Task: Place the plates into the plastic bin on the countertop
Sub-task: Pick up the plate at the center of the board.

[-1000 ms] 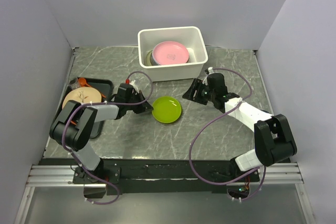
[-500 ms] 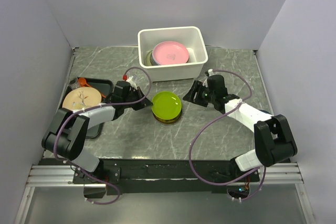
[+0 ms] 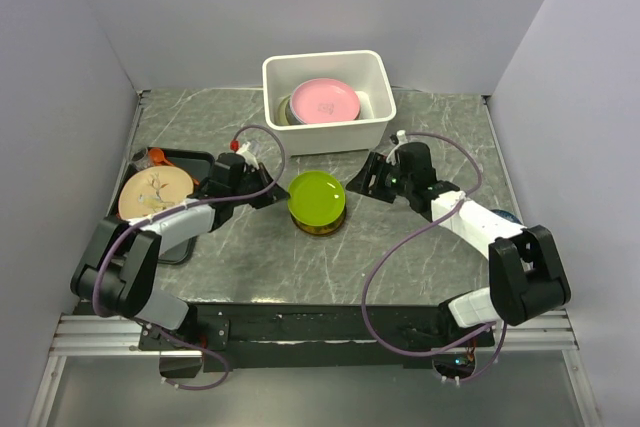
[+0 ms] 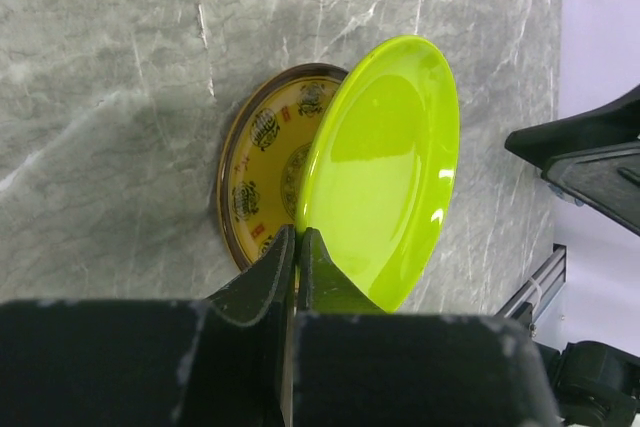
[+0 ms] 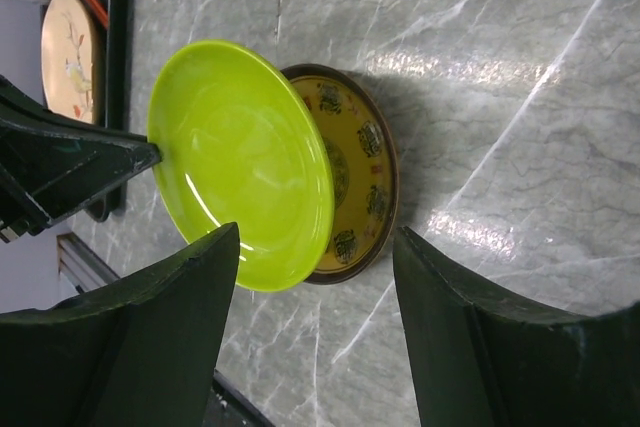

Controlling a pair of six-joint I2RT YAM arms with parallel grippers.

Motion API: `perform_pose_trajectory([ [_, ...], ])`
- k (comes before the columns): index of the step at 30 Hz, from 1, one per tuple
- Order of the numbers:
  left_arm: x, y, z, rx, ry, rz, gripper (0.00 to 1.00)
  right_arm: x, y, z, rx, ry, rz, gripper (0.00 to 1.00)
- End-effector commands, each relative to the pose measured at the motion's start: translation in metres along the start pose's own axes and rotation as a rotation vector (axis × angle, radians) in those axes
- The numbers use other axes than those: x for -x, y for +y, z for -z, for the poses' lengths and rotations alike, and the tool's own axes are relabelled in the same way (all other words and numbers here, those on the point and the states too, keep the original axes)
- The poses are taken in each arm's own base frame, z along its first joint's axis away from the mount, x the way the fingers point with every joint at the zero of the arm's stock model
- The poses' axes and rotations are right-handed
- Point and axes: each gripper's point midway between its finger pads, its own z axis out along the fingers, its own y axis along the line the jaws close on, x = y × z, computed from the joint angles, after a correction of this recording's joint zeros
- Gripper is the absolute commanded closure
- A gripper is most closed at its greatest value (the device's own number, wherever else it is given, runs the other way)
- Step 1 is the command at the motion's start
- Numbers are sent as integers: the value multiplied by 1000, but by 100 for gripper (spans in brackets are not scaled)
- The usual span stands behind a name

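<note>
My left gripper (image 3: pixel 272 195) (image 4: pixel 298 237) is shut on the near rim of a lime green plate (image 3: pixel 317 197) (image 4: pixel 385 167) (image 5: pixel 240 162). It holds the plate lifted and tilted above a yellow plate with a brown rim (image 3: pixel 322 228) (image 4: pixel 262 182) (image 5: pixel 360 187), which lies flat on the countertop (image 3: pixel 400 247). My right gripper (image 3: pixel 362 179) (image 5: pixel 318 237) stands open just right of both plates, touching neither. The white plastic bin (image 3: pixel 320 56) at the back holds a pink plate (image 3: pixel 324 101) on top of others. A cream plate with a sprig (image 3: pixel 155 192) (image 5: pixel 68 57) rests at the left.
The cream plate lies on a flat black tray (image 3: pixel 185 159) at the left edge, beside an orange object (image 3: pixel 158 157). A bit of something blue (image 3: pixel 505 215) shows by the right arm's elbow. Grey walls close in three sides.
The left gripper has raised the lime green plate off the yellow plate and tilted it slightly. The right gripper has stayed almost in place, its jaws still open.
</note>
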Motion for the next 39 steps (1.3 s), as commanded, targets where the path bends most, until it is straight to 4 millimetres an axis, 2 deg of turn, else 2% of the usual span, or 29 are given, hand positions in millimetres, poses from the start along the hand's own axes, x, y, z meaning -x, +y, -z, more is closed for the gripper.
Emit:
perform_pose_trajectory([
  [1, 12, -28, 10, -104, -45, -24, 99, 3, 14, 4, 58, -18, 19, 30],
  [16, 12, -52, 19, -222, -42, -25, 99, -2, 20, 3, 106, 7, 9, 30],
  [26, 10, -64, 22, -296, -34, -28, 99, -12, 32, 0, 200, 47, -6, 33],
  [35, 7, -68, 22, -328, -21, -24, 99, -21, 42, -3, 272, 87, -13, 51],
  [38, 6, -68, 22, -331, -18, -25, 99, -23, 44, -3, 282, 95, -9, 59],
  [39, 6, -67, 22, -330, -17, -24, 99, -23, 46, -3, 287, 96, -7, 66],
])
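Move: I already hold the green plate by its left rim in my left hand. Its middle is some 6 cm to the right of that hand and about 1 cm lower. From my open right hand the plate's middle lies about 11 cm left, 3 cm back and 3 cm down. The yellow plate sits about 8 cm below my left hand, 6 cm right and 1 cm back. The bin's middle is about 20 cm ahead of my right hand and 8 cm left. With my left hand I keep the pinch and lift the green plate about 4 cm, easing right and slightly back and rolling so its right side comes up. My right hand goes left and back, some 4 cm in all, towards the plate's right rim, turning counter-clockwise; late on, its fingers start closing around that rim but stay partly open. ##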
